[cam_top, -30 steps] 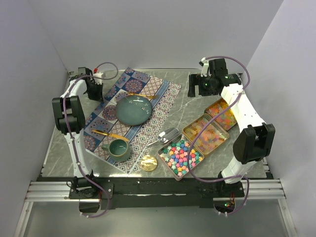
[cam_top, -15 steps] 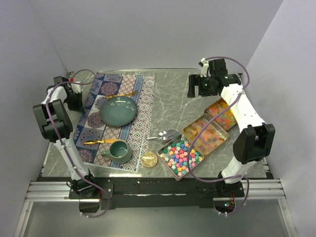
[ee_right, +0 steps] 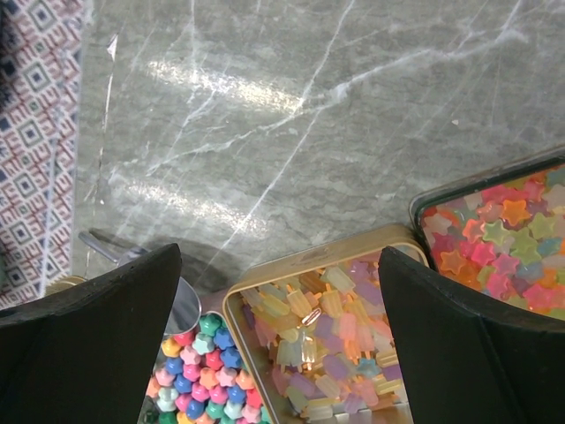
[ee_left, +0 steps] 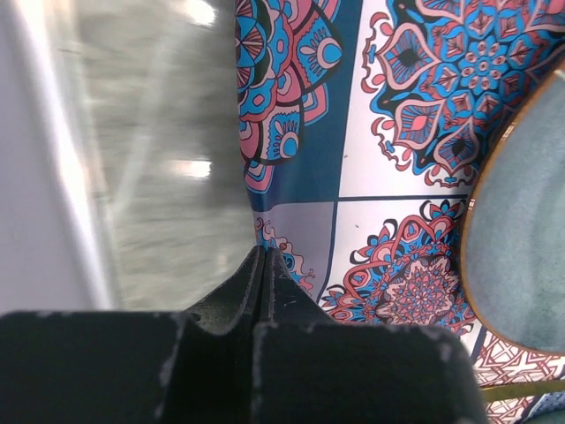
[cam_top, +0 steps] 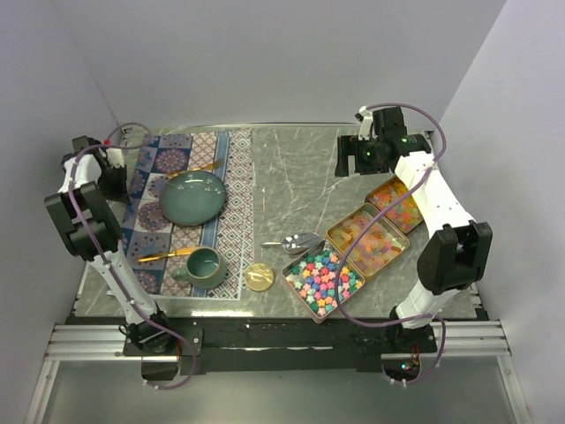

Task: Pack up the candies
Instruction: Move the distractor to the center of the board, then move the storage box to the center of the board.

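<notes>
The candies fill three open tins at the right front: bright star pieces (cam_top: pixel 323 280) (ee_right: pixel 199 380), pastel popsicle-shaped ones (cam_top: pixel 368 238) (ee_right: pixel 340 340), and translucent orange-pink stars (cam_top: pixel 399 201) (ee_right: pixel 499 238). My right gripper (cam_top: pixel 353 161) (ee_right: pixel 278 252) hangs open and empty above the bare table behind the tins. My left gripper (cam_top: pixel 113 177) (ee_left: pixel 263 253) is at the far left, shut on the left edge of the patterned placemat (cam_top: pixel 231 190) (ee_left: pixel 380 106).
On the placemat stand a teal plate (cam_top: pixel 192 196) (ee_left: pixel 521 256), a teal cup (cam_top: pixel 204 265) and two gold utensils (cam_top: pixel 163 254). A metal scoop (cam_top: pixel 300 241) (ee_right: pixel 177 305) and a round gold lid (cam_top: pixel 259 276) lie beside the star tin. Walls close off the left, right and back.
The left gripper has dragged the placemat to the left and swung it straight; plate, cup and utensils rode along. The gold lid shifted left slightly. The right arm stayed still.
</notes>
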Motion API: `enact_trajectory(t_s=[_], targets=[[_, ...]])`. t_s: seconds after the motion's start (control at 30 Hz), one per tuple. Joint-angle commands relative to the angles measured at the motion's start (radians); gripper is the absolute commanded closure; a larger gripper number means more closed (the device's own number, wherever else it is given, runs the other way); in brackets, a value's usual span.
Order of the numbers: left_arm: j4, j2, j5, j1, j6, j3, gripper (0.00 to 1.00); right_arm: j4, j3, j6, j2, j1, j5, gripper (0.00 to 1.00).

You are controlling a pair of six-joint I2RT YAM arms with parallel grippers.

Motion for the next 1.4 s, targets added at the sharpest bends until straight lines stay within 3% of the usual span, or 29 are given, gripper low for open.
enact_trajectory(t_s=[0.0, 0.17, 0.2, 0.23, 0.27, 0.37, 0.47, 0.6, 0.63, 0.77, 0.9, 0.93, 1.0, 1.23, 1.37], targets=[[0.096, 0.008, -0.126, 0.052, 0.077, 0.121, 0.99, 0.027, -0.018, -0.013, -0.073, 0.007, 0.03, 0.0], [0.085, 0.069, -0.126, 0.056, 0.054, 0.242, 0.98, 0.026, -0.032, -0.014, -0.086, 0.007, 0.009, 0.0], [0.078, 0.077, -0.129, 0.054, 0.047, 0.257, 0.94, 0.023, -0.033, -0.014, -0.087, 0.007, 0.004, 0.0], [0.075, 0.083, -0.134, 0.052, 0.041, 0.269, 0.84, 0.024, -0.036, -0.014, -0.09, 0.007, 0.004, 0.0], [0.076, 0.081, -0.14, 0.049, 0.028, 0.265, 0.64, 0.024, -0.038, -0.014, -0.092, 0.007, 0.006, 0.0], [0.091, 0.037, -0.154, 0.04, -0.013, 0.237, 0.43, 0.024, -0.044, -0.04, -0.103, 0.007, 0.017, 0.0], [0.157, -0.052, -0.172, 0.011, -0.096, 0.23, 0.35, 0.018, -0.059, -0.051, -0.118, 0.005, 0.039, 0.0], [0.194, -0.185, -0.062, -0.081, -0.085, 0.219, 0.29, 0.004, -0.113, -0.094, -0.156, -0.008, 0.047, 0.0], [0.182, -0.231, 0.052, -0.134, -0.056, 0.202, 0.28, -0.004, -0.137, -0.097, -0.168, -0.033, 0.029, 0.0], [0.125, -0.336, 0.242, -0.3, -0.067, 0.11, 0.25, -0.036, -0.16, -0.037, -0.166, -0.172, -0.092, 0.0], [0.171, -0.446, 0.3, -0.447, -0.185, -0.025, 0.26, -0.077, -0.147, -0.127, -0.162, -0.255, -0.135, 0.0], [0.182, -0.463, 0.309, -0.528, -0.214, -0.072, 0.25, -0.097, -0.136, -0.141, -0.165, -0.258, -0.128, 0.0], [0.185, -0.491, 0.332, -0.59, -0.245, -0.112, 0.21, -0.114, -0.136, -0.161, -0.179, -0.266, -0.094, 0.0], [0.186, -0.52, 0.343, -0.936, -0.161, -0.316, 0.21, -0.181, -0.271, -0.318, -0.271, -0.271, -0.085, 0.0], [0.231, -0.495, 0.343, -1.018, -0.145, -0.388, 0.21, -0.143, -0.401, -0.497, -0.345, -0.272, -0.034, 0.0]])
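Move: The placemat is already pinched at its left edge in the left hand's shut fingers; the table's left edge lies about 8 cm farther left, level with that hand. The plate is some 21 cm to this hand's right and 2 cm ahead, the mug 25 cm right and 22 cm back, and the scoop about 51 cm right and 12 cm back. From the open right hand, the middle tin is about 12 cm back, 8 cm right and 18 cm below, with the scoop 16 cm left and 13 cm back. The placemat, still pinched by its edge, is pulled on left by about 6 cm and a little up and forward towards the table's left edge; then the left fingers open and let go. That hand climbs steeply and swings some 50 cm right, then back and down towards the scoop, turning clockwise. The right hand, staying open, shifts about 10 cm right and then back and lower towards the middle tin. ##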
